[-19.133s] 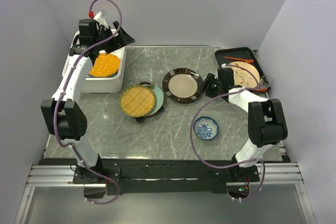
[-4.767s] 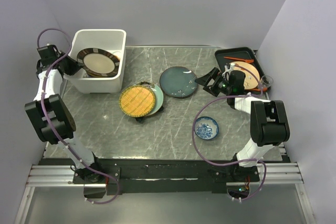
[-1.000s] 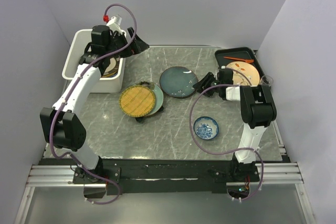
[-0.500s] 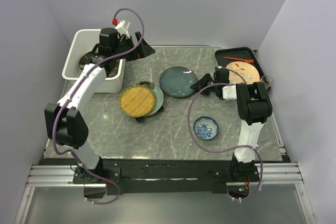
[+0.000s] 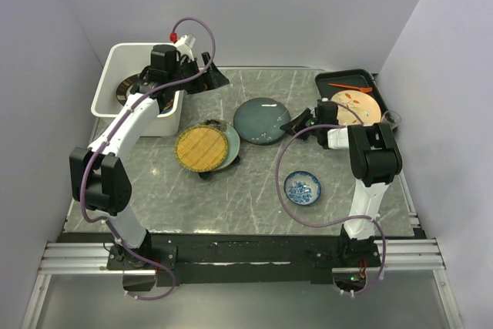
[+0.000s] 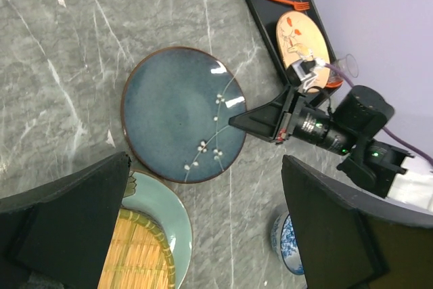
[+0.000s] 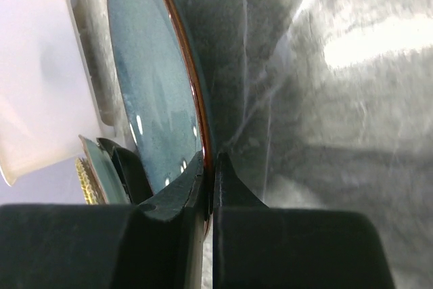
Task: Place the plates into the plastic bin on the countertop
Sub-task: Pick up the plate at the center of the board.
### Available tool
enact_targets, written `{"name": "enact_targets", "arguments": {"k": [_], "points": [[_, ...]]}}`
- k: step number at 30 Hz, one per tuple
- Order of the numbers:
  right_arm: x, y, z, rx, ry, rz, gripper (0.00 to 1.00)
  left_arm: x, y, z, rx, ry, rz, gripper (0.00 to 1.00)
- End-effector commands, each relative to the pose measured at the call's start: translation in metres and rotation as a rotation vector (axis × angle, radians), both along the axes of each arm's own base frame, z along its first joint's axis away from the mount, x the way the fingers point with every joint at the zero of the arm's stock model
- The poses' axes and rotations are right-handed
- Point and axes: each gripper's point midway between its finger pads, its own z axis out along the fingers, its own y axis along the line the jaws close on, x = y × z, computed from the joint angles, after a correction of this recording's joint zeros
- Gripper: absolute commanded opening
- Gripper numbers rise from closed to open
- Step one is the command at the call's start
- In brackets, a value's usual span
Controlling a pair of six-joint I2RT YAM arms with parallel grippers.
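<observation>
A grey-blue plate [image 5: 262, 120] with a white twig pattern lies flat on the grey countertop [image 5: 254, 190]. My right gripper [image 5: 296, 123] is shut on its right rim; in the right wrist view the brown-edged rim [image 7: 203, 133] is pinched between the two pads [image 7: 233, 187]. My left gripper [image 5: 212, 76] hangs open and empty above the countertop, just right of the white plastic bin [image 5: 154, 122]. A dark brown plate [image 5: 125, 86] lies in the bin. A yellow woven plate [image 5: 201, 148] rests on a pale green plate [image 5: 230, 144] in front of the bin.
A small blue-and-white dish [image 5: 303, 187] sits at the front right. A black tray [image 5: 339, 79] at the back right carries a tan plate [image 5: 358, 108] and an orange fork. A clear cup [image 5: 391, 119] stands beside the tray.
My right gripper has closed onto the grey-blue plate's rim. The left arm has swung right, away from over the bin, still open.
</observation>
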Motion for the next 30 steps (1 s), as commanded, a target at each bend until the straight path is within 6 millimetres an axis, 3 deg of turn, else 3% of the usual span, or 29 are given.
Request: {"name": "enact_targets", "arguments": {"k": [1,23,30], "points": [[0.011,-0.005,0.053,0.004,-0.152,-0.025,0.0,-0.003,-0.001,0.007,0.011,-0.042,-0.018,0.99],[0.011,-0.028,0.142,0.004,-0.346,-0.104,0.0,-0.009,0.002,0.002,0.018,-0.042,-0.011,0.99],[0.005,-0.026,0.174,0.03,-0.416,-0.073,0.0,-0.01,0.0,0.0,0.006,-0.036,-0.024,0.99]]}}
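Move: My right fingers are already shut on the dark plate's right rim; its middle lies about 8 cm to their left and 3 cm ahead. The white bin stands some 45 cm left and 13 cm ahead, the woven trivet about 25 cm left and 8 cm back, the blue bowl roughly 22 cm back and 5 cm right. From my open left hand the dark plate is about 14 cm right, 1 cm ahead and 24 cm below. Keeping my right-hand pinch on the dark plate's rim, I lift it about 8 cm off the counter, drawing it some 3 to 4 cm right, away from the trivet. The rise starts slowly, then quickens, while my wrist tips up and turns clockwise by under 10 degrees each. My left hand, wide open, sinks about 2 cm. ##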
